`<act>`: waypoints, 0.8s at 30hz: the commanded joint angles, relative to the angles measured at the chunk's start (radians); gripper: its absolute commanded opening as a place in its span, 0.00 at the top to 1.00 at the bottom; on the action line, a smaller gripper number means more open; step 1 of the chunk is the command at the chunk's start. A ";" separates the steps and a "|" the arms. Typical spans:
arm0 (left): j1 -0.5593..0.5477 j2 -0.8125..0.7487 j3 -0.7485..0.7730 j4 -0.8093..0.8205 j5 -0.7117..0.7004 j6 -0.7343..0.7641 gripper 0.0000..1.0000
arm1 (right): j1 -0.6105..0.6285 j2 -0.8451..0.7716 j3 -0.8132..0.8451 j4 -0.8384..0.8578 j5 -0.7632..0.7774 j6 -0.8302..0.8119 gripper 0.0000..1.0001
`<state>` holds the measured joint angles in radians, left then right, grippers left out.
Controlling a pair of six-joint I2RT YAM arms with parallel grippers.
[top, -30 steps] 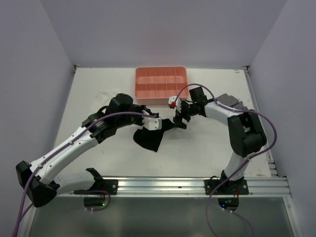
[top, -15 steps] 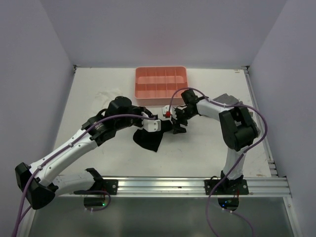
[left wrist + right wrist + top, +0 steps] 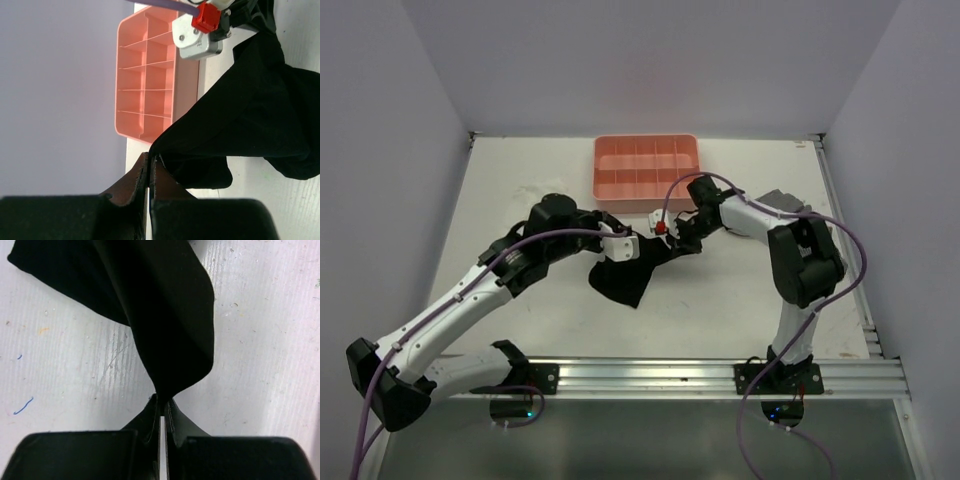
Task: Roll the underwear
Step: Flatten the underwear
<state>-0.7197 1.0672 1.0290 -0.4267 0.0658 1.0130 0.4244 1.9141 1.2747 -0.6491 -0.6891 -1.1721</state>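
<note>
The black underwear [image 3: 628, 278] hangs between both arms in the middle of the white table, its lower part draped toward the near side. My left gripper [image 3: 625, 250] is shut on one upper edge; in the left wrist view the underwear [image 3: 250, 120] runs out from the left gripper [image 3: 150, 161]. My right gripper [image 3: 675, 240] is shut on the opposite corner, and the right wrist view shows the underwear [image 3: 165, 315] pinched at the tips of the right gripper [image 3: 162, 401]. The two grippers sit close together, just in front of the pink tray.
A pink compartment tray [image 3: 646, 172] stands behind the grippers at the table's far middle, also in the left wrist view as the tray [image 3: 150, 75]. A grey object [image 3: 790, 208] lies at the right by the right arm. The table's walls enclose three sides.
My right gripper was open a second ago; it moved slightly toward the near side to the underwear's corner and shut on it. The left gripper kept its hold and shifted slightly left.
</note>
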 commanded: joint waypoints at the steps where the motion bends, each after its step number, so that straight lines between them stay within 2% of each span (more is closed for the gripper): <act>1: 0.026 -0.050 -0.001 0.054 -0.041 -0.016 1.00 | -0.006 -0.154 0.012 -0.067 0.032 0.049 1.00; 5: 0.089 -0.078 0.019 0.060 -0.124 -0.135 1.00 | -0.029 -0.344 0.072 -0.185 0.130 0.120 1.00; 9: 0.120 -0.104 0.037 -0.033 -0.144 -0.244 1.00 | -0.030 -0.453 0.153 -0.311 0.207 0.154 1.00; 13: 0.120 -0.165 0.028 -0.133 -0.071 -0.317 1.00 | -0.026 -0.522 0.193 -0.423 0.273 0.196 1.00; 15: 0.120 -0.213 0.020 -0.202 0.027 -0.335 1.00 | -0.024 -0.553 0.190 -0.480 0.290 0.204 1.00; 19: 0.120 -0.276 0.005 -0.297 0.146 -0.350 1.00 | -0.010 -0.656 0.120 -0.521 0.293 0.222 1.00; 24: 0.120 -0.311 -0.029 -0.325 0.129 -0.395 1.00 | 0.005 -0.725 0.078 -0.521 0.327 0.265 1.00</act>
<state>-0.6044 0.7628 1.0210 -0.6910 0.1909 0.6739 0.4309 1.2278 1.3632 -1.1252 -0.4332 -0.9535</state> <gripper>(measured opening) 0.016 0.025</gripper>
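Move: Between the two hands hangs the underwear, already pinched by both. Its middle is about 14 cm below the left hand and 2 cm back, 1 cm to its left; from the right hand, low over the table, about 9 cm left, 6 cm back and 8 cm up. The pink box lies some 23 cm ahead of the left hand, 3 cm right and 20 cm lower. The striped grey cloth lies roughly 25 cm right of the right hand and 9 cm farther out. Lifting its pinched corner off the table, the right hand climbs some 20 cm while drawing right, away from the left hand, its wrist turning clockwise. The left hand pulls its own corner about 6 cm left at height, then both swing the underwear back towards the bases, away from the pink box, by roughly 8 cm, grippers kept shut. ##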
